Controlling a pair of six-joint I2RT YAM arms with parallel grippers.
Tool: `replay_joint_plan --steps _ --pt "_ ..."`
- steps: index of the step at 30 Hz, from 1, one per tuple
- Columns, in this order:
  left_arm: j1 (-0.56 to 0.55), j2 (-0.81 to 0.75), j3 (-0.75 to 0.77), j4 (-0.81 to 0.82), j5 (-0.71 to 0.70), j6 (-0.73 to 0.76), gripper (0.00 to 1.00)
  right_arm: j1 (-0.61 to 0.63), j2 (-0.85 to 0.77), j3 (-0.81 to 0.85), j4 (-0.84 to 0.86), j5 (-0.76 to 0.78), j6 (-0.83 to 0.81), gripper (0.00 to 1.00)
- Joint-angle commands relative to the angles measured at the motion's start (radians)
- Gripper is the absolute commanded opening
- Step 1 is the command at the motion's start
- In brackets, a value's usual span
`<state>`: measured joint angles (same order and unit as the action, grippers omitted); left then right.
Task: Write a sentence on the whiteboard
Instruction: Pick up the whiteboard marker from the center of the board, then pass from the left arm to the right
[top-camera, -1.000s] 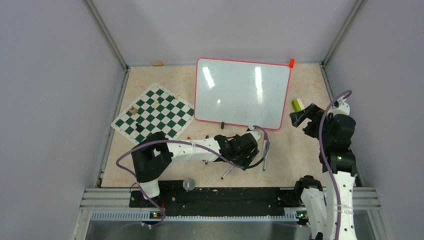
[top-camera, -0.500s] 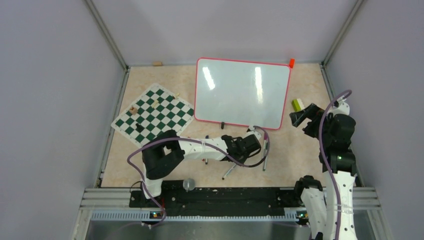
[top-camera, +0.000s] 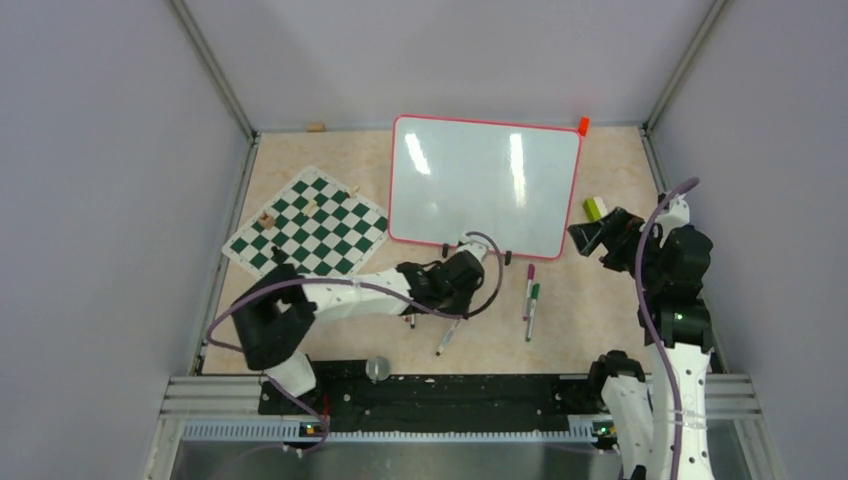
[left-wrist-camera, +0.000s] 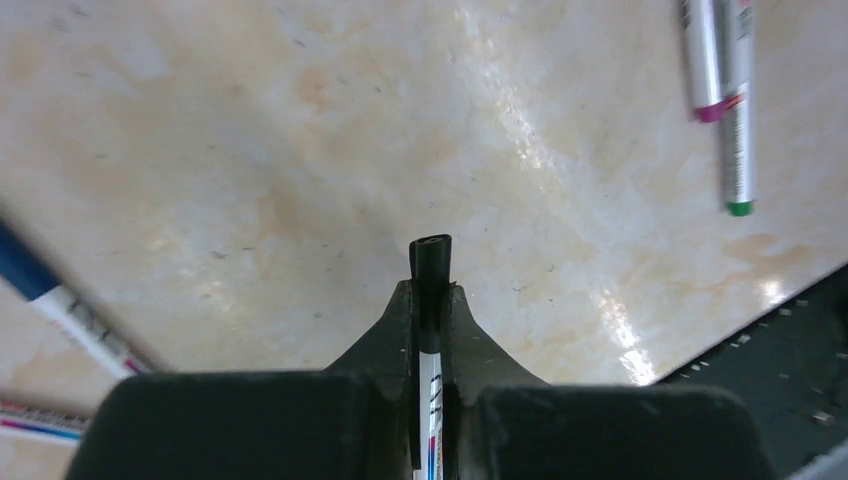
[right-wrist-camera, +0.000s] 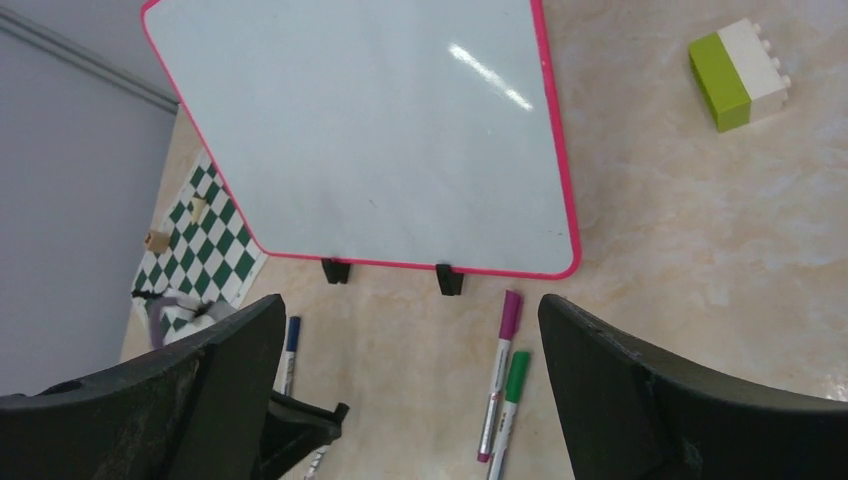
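The whiteboard (top-camera: 485, 185) stands blank at the back of the table, red-framed, on two black feet; the right wrist view shows the same whiteboard (right-wrist-camera: 380, 140) from its right. My left gripper (top-camera: 450, 322) is low in front of it. In the left wrist view this left gripper (left-wrist-camera: 430, 290) is shut on a black-capped marker (left-wrist-camera: 431, 260) that runs along the fingers, cap just past the tips. My right gripper (top-camera: 590, 238) hovers by the board's right corner. The right gripper (right-wrist-camera: 408, 305) is open with nothing between its fingers.
A purple marker (top-camera: 529, 285) and a green marker (top-camera: 533, 305) lie side by side right of my left gripper. A blue-capped marker (right-wrist-camera: 288, 352) lies to its left. The chess mat (top-camera: 305, 230) is at the left. A green-and-white block (top-camera: 596, 209) sits by my right gripper.
My left arm has swung left, away from the purple and green markers, and its jaws have closed on the black-capped marker. My right gripper has shifted slightly left.
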<state>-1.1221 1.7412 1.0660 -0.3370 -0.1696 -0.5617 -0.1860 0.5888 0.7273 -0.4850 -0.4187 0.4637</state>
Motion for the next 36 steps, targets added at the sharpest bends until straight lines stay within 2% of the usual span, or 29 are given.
replay_joint_plan --steps 1,3,8,15,20,25,31,36 --pt "0.098 -0.264 -0.077 0.179 0.122 -0.065 0.0 0.021 -0.005 -0.014 0.122 -0.099 0.018 0.94" --pt "0.134 -0.354 -0.104 0.201 0.128 -0.089 0.0 0.041 0.002 -0.029 0.172 -0.124 0.047 0.94" --pt "0.185 -0.602 -0.19 0.319 0.022 -0.147 0.0 0.154 0.042 -0.031 0.285 -0.116 0.067 0.94" --pt "0.295 -0.794 -0.304 0.541 -0.074 -0.344 0.0 0.396 0.103 -0.069 0.555 -0.082 0.155 0.93" --pt "0.376 -0.806 -0.327 0.644 -0.043 -0.506 0.0 0.652 0.193 -0.029 0.655 0.025 0.12 0.91" --pt "0.432 -0.771 -0.355 0.735 0.038 -0.634 0.0 0.819 0.312 0.017 0.718 0.072 0.078 0.83" --pt "0.439 -0.768 -0.46 0.902 0.016 -0.749 0.0 0.889 0.394 0.015 0.818 0.251 0.147 0.59" --pt "0.441 -0.751 -0.533 1.017 0.001 -0.845 0.0 0.971 0.444 0.011 0.929 0.345 0.143 0.56"
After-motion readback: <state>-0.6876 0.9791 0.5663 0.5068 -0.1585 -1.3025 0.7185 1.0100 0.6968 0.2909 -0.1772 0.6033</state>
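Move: The black marker is already pinched near its cap in the left gripper, its middle about 3 cm back and 3 cm left of that hand and 1 cm below. The open right gripper lies roughly 24 cm right, 7 ahead and 20 above. The blue marker lies some 12 cm left and 4 ahead of the left hand. From the right gripper the black marker is about 27 cm left, 10 back and 21 below; the green one 7 left, 5 back and 23 below. Lift the left gripper briskly some 27 cm, also carrying it forward and left, keeping the pinch on the black marker and swinging the fingers from pointing down to level, forward and right; let it sink slightly at the end. Sweep the right gripper about 24 cm left towards the raised marker, turning it counter-clockwise and rising a little, its fingers partly closing near the end. ##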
